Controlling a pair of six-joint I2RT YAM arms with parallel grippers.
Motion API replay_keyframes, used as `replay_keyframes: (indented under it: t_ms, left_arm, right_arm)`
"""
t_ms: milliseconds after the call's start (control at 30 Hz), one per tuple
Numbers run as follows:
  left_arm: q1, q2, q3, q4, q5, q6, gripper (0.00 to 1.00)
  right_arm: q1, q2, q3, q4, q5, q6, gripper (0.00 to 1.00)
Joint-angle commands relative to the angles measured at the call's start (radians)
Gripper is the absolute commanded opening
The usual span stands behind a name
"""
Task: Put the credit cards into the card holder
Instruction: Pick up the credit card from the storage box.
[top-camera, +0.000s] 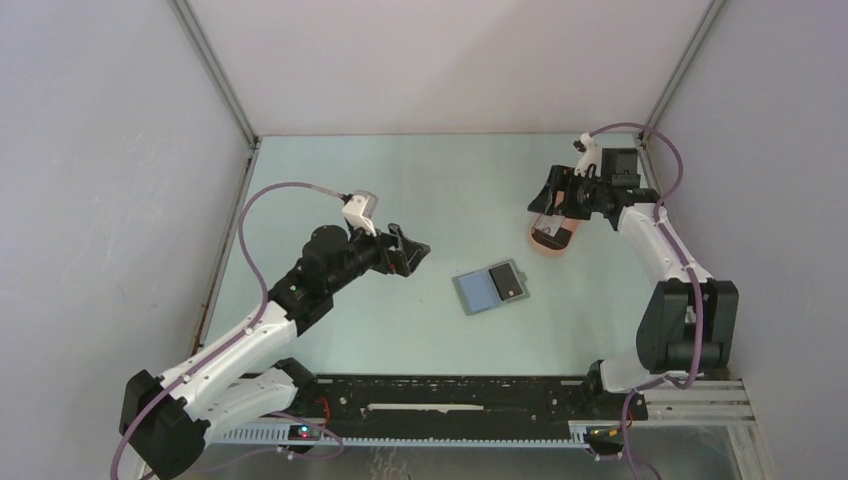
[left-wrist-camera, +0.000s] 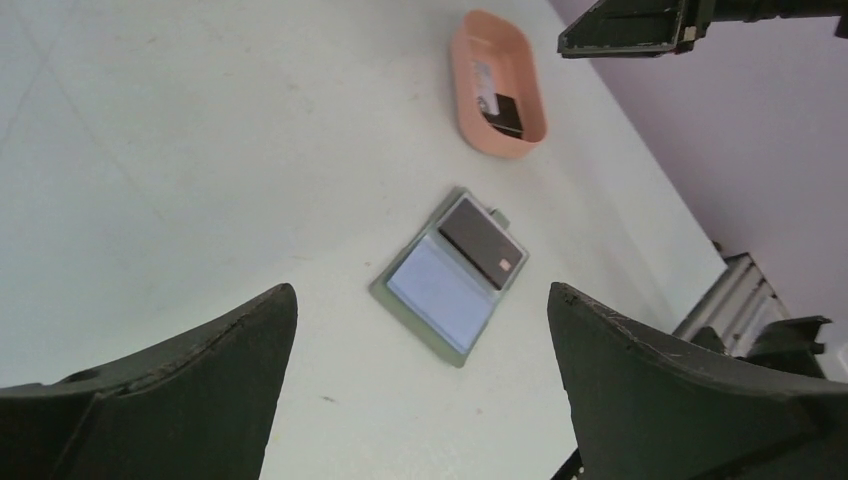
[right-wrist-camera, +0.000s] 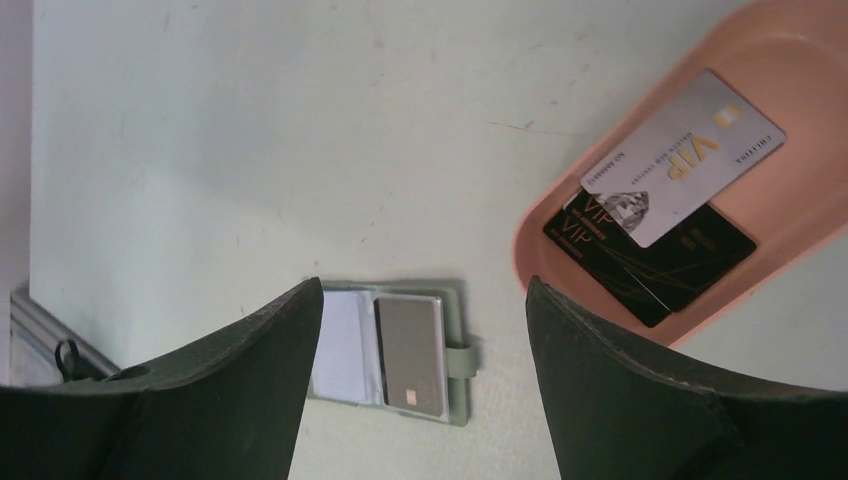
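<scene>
The grey-green card holder (top-camera: 490, 288) lies open and flat on the table between the two arms. Its left half shows a pale bluish panel (left-wrist-camera: 440, 292), and a dark grey card (right-wrist-camera: 410, 350) with a chip rests on its right half. A silver credit card (right-wrist-camera: 685, 155) lies over a black one (right-wrist-camera: 655, 258) inside the salmon-pink tray (right-wrist-camera: 790, 50). My left gripper (top-camera: 408, 250) hovers to the left of the holder, open and empty. My right gripper (top-camera: 555, 195) hangs over the tray's far end, open, with nothing between its fingers.
The pink oval tray (top-camera: 560, 248) sits to the right of and behind the card holder. White enclosure walls with metal corner posts close in the table on three sides. A black rail (top-camera: 450, 395) with the arm bases runs along the near edge.
</scene>
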Motion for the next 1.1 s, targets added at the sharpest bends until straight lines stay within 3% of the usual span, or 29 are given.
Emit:
replay_keyframes:
  t_ms: [0,400,767,1067]
  left_arm:
    - [0.008,-0.017,0.003,-0.05,-0.082,0.037,1.0]
    - [0.01,-0.189,-0.051,-0.081,-0.162,0.025,1.0]
    - [0.01,-0.219,-0.141,-0.011,-0.147,0.017,1.0]
    - [0.011,-0.203,-0.16,0.021,-0.137,0.012,1.0]
  right_arm:
    - [-0.012,0.05,0.016,0.076,0.099,0.15,0.82]
    - [-0.044,0.166,0.036,0.093,0.111,0.213,0.81]
    - [-0.031,0.22,0.036,0.063,0.338,0.324,0.81]
    - [-0.003,0.304,0.09,0.026,0.436,0.388,0.81]
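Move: The silver credit card, lying on top in the storage box, is some 6 cm ahead of the open, empty right hand, 5 cm to its right and about 15 cm below. The black card partly under it is roughly 3 cm ahead and 5 cm right, and the card holder about 9 cm back and 8 cm left, both near that depth. From the left hand the silver card lies about 16 cm ahead, 25 cm right and 20 cm below. The right hand sinks some 10 cm towards the cards in the storage box, also going about 5 cm to the right and 3 cm forward, while the wrist turns nearly 30 degrees clockwise and tips the fingers further down; the fingers stay wide open and no touch on the cards can be seen. Empty and open, the left hand draws about 4 cm to its left, away from the card holder, bobbing up and back down as it turns slightly counter-clockwise, then comes to rest. ##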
